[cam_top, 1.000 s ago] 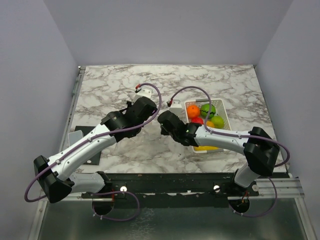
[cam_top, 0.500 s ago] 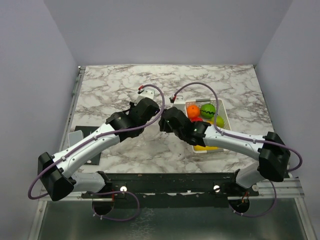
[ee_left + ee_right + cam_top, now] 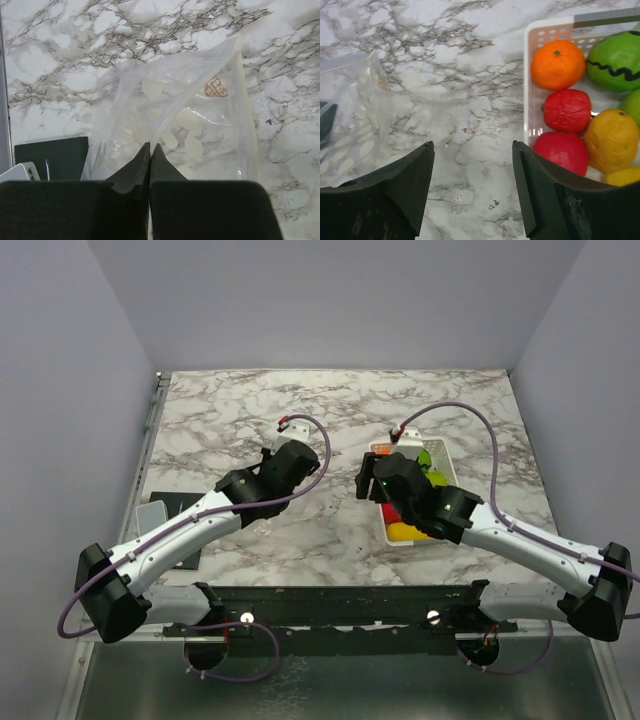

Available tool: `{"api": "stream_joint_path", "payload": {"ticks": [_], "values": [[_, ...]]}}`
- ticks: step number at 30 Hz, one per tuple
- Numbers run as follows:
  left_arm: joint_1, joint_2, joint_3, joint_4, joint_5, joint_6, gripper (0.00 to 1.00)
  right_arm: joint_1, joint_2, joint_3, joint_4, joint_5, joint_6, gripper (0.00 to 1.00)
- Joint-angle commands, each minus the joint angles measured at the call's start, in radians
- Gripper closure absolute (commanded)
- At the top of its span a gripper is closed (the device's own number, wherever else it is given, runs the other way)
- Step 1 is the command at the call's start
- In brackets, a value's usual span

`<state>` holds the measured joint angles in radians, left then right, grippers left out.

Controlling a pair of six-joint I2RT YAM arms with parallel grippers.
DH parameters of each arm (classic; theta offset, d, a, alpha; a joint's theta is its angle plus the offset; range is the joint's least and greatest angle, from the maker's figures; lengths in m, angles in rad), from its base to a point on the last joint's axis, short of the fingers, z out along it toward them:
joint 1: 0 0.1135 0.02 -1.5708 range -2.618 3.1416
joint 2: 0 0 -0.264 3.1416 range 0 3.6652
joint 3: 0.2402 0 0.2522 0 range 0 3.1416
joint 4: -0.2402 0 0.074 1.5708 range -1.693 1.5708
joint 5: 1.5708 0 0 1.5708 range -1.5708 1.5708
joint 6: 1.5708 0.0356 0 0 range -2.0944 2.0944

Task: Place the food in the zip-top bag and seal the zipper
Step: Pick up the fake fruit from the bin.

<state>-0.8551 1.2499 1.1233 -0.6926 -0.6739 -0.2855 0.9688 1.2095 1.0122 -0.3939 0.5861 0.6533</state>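
The zip-top bag (image 3: 190, 110), see-through with white dots, rises from the marble in front of my left gripper (image 3: 150, 146), which is shut on the bag's near edge. The bag also shows at the left of the right wrist view (image 3: 355, 100). The food lies in a white tray (image 3: 527, 75): an orange (image 3: 558, 64), a dark-striped green ball (image 3: 615, 60), two red pieces (image 3: 567, 110), and a yellow one (image 3: 611, 140). My right gripper (image 3: 472, 145) is open and empty over bare marble, between bag and tray. I cannot make out the zipper.
A black pad (image 3: 170, 508) with a pale card on it lies at the table's left edge and shows in the left wrist view too (image 3: 50, 157). The tray (image 3: 452, 478) sits right of centre, under my right arm. Grey walls enclose the table.
My right gripper has opened and swung right, away from the left gripper and the bag, to the tray's left side. The left gripper stays shut and has barely moved.
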Motion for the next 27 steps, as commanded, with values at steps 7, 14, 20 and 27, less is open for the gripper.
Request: {"api": "stream_joint_path", "payload": {"ticks": [7,14,20,27], "values": [[0.001,-0.066,-0.083,0.093,0.046,0.018,1.0,-0.113,-0.131,-0.036,-0.274,0.05,-0.004,0.22],[0.0,-0.085,-0.115,0.112,0.08,0.019,1.0,-0.198,-0.165,-0.123,-0.259,-0.05,0.011,0.16],[0.001,-0.104,-0.139,0.125,0.097,0.023,1.0,-0.274,-0.131,-0.184,-0.218,-0.153,0.037,0.13],[-0.001,-0.112,-0.15,0.131,0.108,0.03,1.0,-0.331,-0.063,-0.228,-0.131,-0.238,0.062,0.12]]}}
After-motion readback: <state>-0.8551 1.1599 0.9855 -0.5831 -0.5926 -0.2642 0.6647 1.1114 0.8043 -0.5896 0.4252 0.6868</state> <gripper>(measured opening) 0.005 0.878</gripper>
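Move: The red apple in the bin lies about 11 cm to the right hand's right, 3 cm ahead and some 13 cm below. The small red fruit is 6 cm farther out than the apple. The orange-yellow fruit is 6 cm right of the apple and 4 cm out, and the long yellow fruit 5 cm nearer and 3 cm right. From the left hand, still pinching the bag, the apple is some 22 cm right, about level fore and aft, and 13 cm below. Right hand swings 11 cm right, opening wider, then tips and sinks about 9 cm towards the red apple. ##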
